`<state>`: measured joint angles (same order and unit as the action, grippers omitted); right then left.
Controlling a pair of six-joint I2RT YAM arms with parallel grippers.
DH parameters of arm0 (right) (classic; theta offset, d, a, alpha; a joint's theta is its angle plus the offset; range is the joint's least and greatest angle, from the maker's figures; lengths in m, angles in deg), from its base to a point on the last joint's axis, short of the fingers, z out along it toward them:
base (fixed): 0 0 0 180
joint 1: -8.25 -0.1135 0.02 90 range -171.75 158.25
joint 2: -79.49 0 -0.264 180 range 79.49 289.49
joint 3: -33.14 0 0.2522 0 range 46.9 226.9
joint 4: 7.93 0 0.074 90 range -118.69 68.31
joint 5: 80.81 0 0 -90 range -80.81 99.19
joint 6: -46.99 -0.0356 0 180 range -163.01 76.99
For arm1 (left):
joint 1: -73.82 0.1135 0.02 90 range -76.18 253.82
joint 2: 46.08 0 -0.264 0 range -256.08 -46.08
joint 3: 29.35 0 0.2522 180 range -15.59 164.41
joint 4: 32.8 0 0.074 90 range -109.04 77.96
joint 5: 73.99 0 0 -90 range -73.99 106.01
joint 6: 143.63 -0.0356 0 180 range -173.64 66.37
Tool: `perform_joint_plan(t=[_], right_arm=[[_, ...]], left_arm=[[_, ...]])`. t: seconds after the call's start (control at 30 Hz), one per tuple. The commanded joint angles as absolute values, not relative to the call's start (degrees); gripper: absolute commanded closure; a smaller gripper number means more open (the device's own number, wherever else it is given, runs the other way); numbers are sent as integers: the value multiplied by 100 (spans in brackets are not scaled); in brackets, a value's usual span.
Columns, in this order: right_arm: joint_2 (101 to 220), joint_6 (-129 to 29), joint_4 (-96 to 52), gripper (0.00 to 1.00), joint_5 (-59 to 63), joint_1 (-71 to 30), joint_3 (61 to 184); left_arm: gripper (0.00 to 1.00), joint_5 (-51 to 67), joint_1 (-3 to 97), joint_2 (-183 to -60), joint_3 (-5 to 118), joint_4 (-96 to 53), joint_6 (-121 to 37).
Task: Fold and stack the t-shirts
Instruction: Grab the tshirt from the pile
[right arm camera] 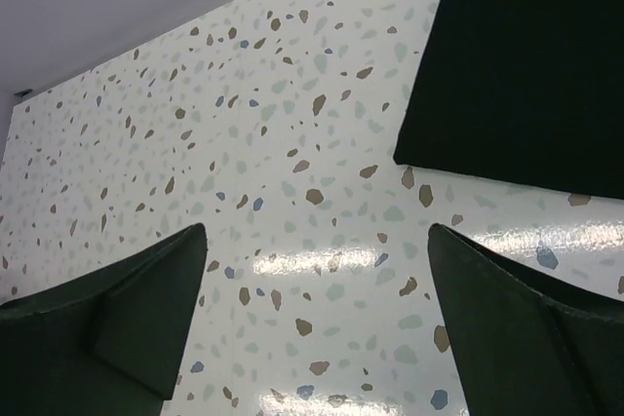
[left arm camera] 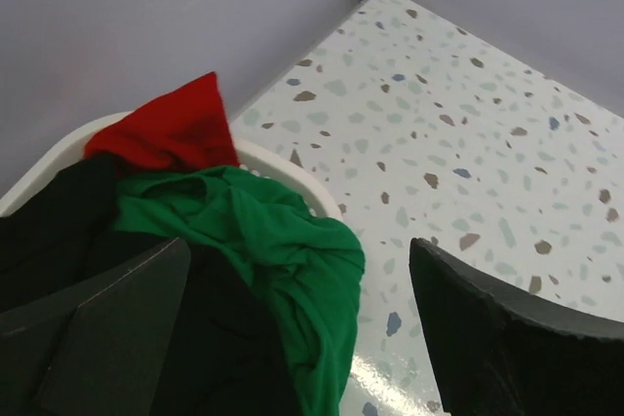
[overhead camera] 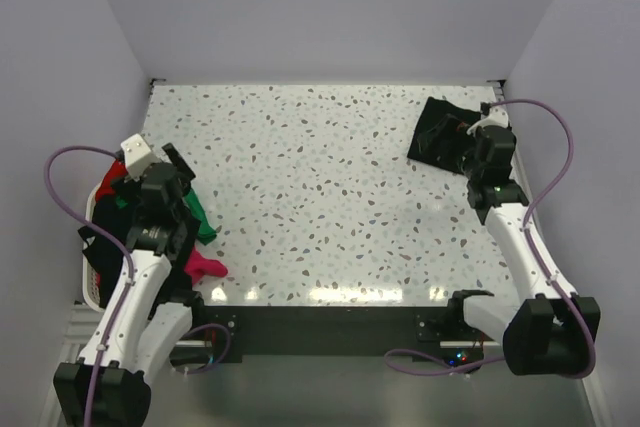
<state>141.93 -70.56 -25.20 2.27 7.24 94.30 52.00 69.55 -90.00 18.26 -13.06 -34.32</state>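
Note:
A folded black t-shirt (overhead camera: 440,127) (right arm camera: 526,65) lies flat at the table's far right. My right gripper (overhead camera: 468,143) (right arm camera: 317,231) hovers open just beside its near-left edge, with only bare tabletop between the fingers. At the left, a white basket (overhead camera: 88,282) (left arm camera: 283,168) holds crumpled t-shirts: red (overhead camera: 110,183) (left arm camera: 171,129), green (overhead camera: 200,217) (left arm camera: 263,231), black (overhead camera: 100,242) (left arm camera: 58,221) and magenta (overhead camera: 206,267). The green and magenta ones spill over the rim onto the table. My left gripper (overhead camera: 176,169) (left arm camera: 297,250) is open above the green and black cloth, holding nothing.
The speckled white table (overhead camera: 320,177) is walled at the back and both sides. The basket sits just inside its left edge by the left arm. Purple cables loop beside both arms.

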Motion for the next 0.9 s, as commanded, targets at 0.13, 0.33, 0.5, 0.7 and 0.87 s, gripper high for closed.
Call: perform_joint_plan(t=[0.13,0.33,0.5,0.7,0.87], right_arm=[[14461,-7025,-2486,1,243,711,9603],[14603,-7087,-2389,1,85,720,9621],[14646,-7166,-2284,1,-4,720,9595],[14804,-7254,-2187,1,-232,711,9656],[14884,-7315,-2028,1,-329,702,9682]], left_arm=[[0,7639,6951,-9283,2607,723,-1278],[0,8526,6977,-9801,2730,1636,-945],[0,9045,7180,-10381,2950,3122,696],[0,8880,7872,-10681,2661,2548,428],[5,7502,8962,-10786,1879,166,-1284]])
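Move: The black t-shirt on the basket pile lies with its middle about 12 cm back of the left hand, 5 cm to its left and 11 cm below. Of its neighbours, the green t-shirt is nearly under the left hand, some 5 cm to the right, and the red one about 3 cm ahead and 8 cm left; the pink one lies 14 cm back and 11 cm right. From the right hand the black t-shirt is roughly 62 cm left and 20 cm back. The left hand draws back and to its left by about 12 cm each way over the basket, level at first and then sinking some 8 cm towards the black t-shirt, and swings about 50 degrees counter-clockwise until the wide-open fingers point left across the cloth, with no clear touch to be seen. Far off at the right of the table, the right hand eases down about 3 cm, its fingers still open. ##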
